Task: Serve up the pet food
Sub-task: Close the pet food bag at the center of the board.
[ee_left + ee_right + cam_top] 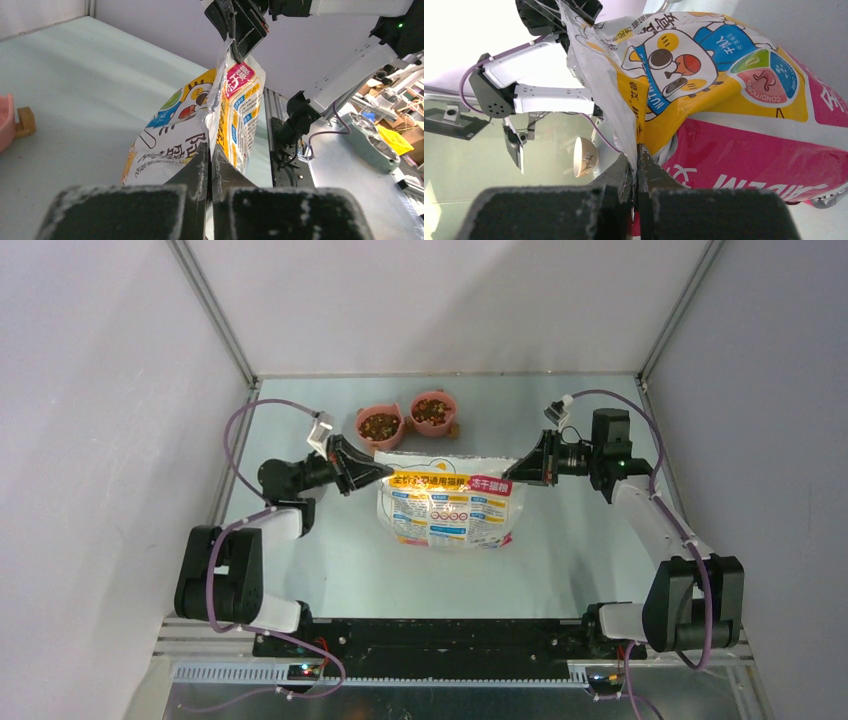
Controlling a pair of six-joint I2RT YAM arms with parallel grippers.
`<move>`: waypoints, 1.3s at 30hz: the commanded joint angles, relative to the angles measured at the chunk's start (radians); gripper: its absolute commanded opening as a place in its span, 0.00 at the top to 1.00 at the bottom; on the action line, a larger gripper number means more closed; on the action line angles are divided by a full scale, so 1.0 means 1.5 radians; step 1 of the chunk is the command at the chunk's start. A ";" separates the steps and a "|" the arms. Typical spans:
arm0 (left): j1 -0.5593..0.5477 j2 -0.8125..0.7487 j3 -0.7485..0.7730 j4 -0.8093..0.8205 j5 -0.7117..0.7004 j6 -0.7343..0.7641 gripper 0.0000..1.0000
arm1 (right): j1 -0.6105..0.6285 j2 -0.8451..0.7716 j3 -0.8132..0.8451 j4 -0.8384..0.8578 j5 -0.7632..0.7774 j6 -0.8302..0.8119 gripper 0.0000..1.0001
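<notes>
The pet food shows as brown kibble in two pink bowls at the back of the table. In front of them, the white, yellow and pink printed bag is held up by its top edge. My left gripper is shut on the bag's top left corner, and the left wrist view shows its fingertips pinching the bag edge. My right gripper is shut on the top right corner, its tips clamped on the bag seam. No kibble shows inside the bag.
The bowls rest on a small wooden stand by the back wall. Grey enclosure walls close in the table on the left, back and right. The arm bases sit at the near edge. Cluttered benches lie beyond the table.
</notes>
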 commanded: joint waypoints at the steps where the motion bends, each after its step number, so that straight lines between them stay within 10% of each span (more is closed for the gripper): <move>1: 0.103 -0.043 -0.002 0.013 -0.005 -0.065 1.00 | -0.096 -0.025 -0.013 -0.028 0.032 0.047 1.00; 6: 0.107 -0.085 0.031 -0.195 -0.051 -0.027 1.00 | -0.101 -0.025 0.007 -0.073 -0.001 -0.054 1.00; 12: 0.018 -0.207 0.151 -0.862 -0.269 0.395 1.00 | -0.071 -0.024 0.041 -0.117 0.002 -0.130 1.00; 17: 0.016 -0.266 0.143 -0.833 -0.307 0.372 1.00 | -0.047 -0.027 0.044 -0.106 0.019 -0.142 1.00; 32: -0.069 -0.261 0.119 -0.677 -0.233 0.314 0.49 | -0.019 -0.018 0.053 -0.092 0.042 -0.153 1.00; 39: -0.126 -0.208 0.108 -0.558 -0.222 0.303 0.46 | -0.019 -0.018 0.052 -0.097 0.040 -0.161 1.00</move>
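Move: My left hand still pinches the left top corner of the pet food bag. The bag's middle lies about 11 cm to its right, a couple back, some 12 cm below. Near it, some 21 cm lower, sit the left bowl, 14 cm ahead and 3 cm left, and the right bowl, 18 cm ahead and 7 cm right. From my right hand, shut on the other top corner, the bag's middle is 11 cm left, 1 cm back and 11 cm below. I swing my left hand, fingers still shut, forward and left about 5 cm each way while it rises and turns counter-clockwise some 30 degrees. Then I open its fingers about halfway and bring it back rightward some 6 cm, sinking slightly and turning half back, so they straddle the loose corner. My right hand keeps its pinch and eases about 2 cm right. ##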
